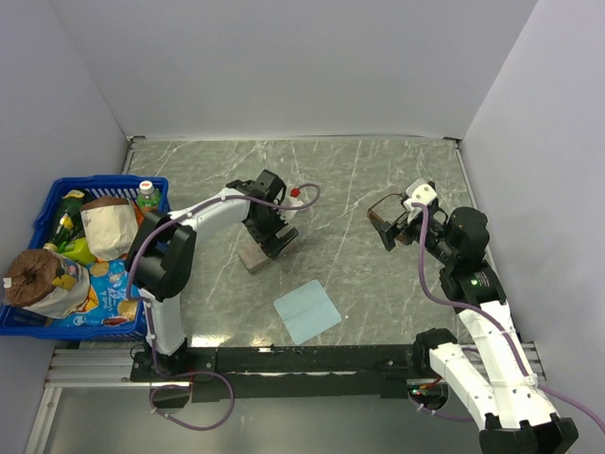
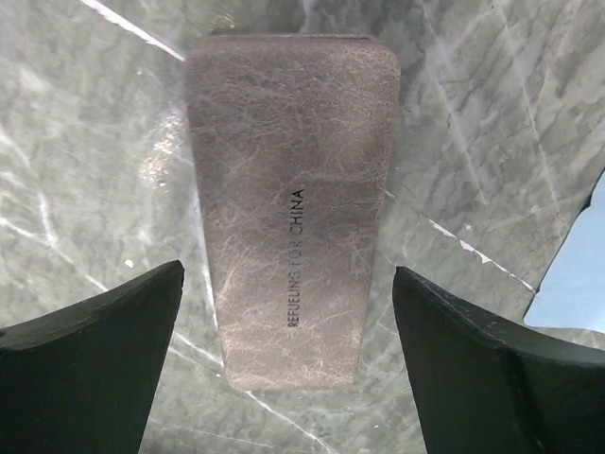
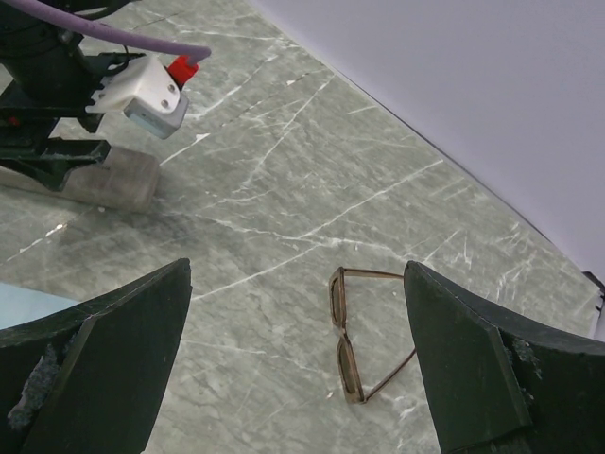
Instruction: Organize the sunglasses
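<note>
The sunglasses have a thin brown frame and dark lenses. They stand on the marble table with both temple arms unfolded. My right gripper hovers above them, open, and the frame sits nearer its right finger. From the top view the sunglasses lie just beyond the right gripper. A grey-brown case lies closed and flat on the table. My left gripper is open, with a finger on each side of the case's near end and gaps on both sides. In the top view, the left gripper is over the case.
A light blue cloth lies flat near the front edge, between the arms, and its corner shows in the left wrist view. A blue basket full of snack bags and bottles stands at the far left. White walls close off the back and sides.
</note>
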Motion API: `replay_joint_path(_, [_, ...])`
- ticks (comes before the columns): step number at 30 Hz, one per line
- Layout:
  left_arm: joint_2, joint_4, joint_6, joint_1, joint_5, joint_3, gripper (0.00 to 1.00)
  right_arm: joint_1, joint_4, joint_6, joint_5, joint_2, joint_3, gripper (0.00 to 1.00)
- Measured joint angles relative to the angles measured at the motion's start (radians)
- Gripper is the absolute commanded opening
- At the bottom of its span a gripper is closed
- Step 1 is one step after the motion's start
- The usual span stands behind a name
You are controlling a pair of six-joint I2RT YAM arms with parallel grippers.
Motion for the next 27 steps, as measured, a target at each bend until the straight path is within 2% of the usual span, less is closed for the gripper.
replay_joint_path(6, [0.041, -0.016, 0.014, 0.000, 0.018, 0.000, 0.99, 0.000, 0.000, 0.000, -0.006, 0.000, 0.000, 1.00])
replay_joint_path(9, [0.061, -0.025, 0.015, 0.001, 0.027, 0.000, 0.91, 0.000, 0.000, -0.001, -0.007, 0.000, 0.000, 1.00])
replay_joint_path(10, [0.063, -0.027, 0.015, 0.001, 0.031, 0.000, 0.82, 0.000, 0.000, -0.001, -0.007, 0.000, 0.000, 1.00])
replay_joint_path(13, [0.064, -0.029, 0.020, 0.005, 0.039, 0.000, 0.73, 0.000, 0.000, -0.005, -0.011, 0.000, 0.000, 1.00])
replay_joint_path(18, [0.064, -0.033, 0.021, 0.010, 0.055, 0.002, 0.65, 0.000, -0.002, -0.015, -0.030, 0.000, -0.001, 1.00])
replay_joint_path(21, [0.064, -0.034, 0.022, 0.014, 0.064, 0.002, 0.55, 0.000, -0.022, -0.034, -0.074, 0.000, -0.001, 1.00])
replay_joint_path(27, [0.053, -0.044, 0.023, 0.014, 0.115, 0.004, 0.51, 0.000, -0.093, -0.072, -0.196, 0.000, -0.001, 1.00])
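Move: The glasses case lies right under the left hand's open fingers, its middle about 1 cm back, level sideways and 3 cm below. From that hand the blue cloth is roughly 17 cm back, 7 cm right and 5 cm down; the sunglasses are some 7 cm ahead, 26 cm right and 4 cm down. From the right hand, the case is about 25 cm left, 2 cm ahead and 27 cm below. Left hand sinks about 2.5 cm and back, pinching the glasses case's long sides; right hand starts back-left. ##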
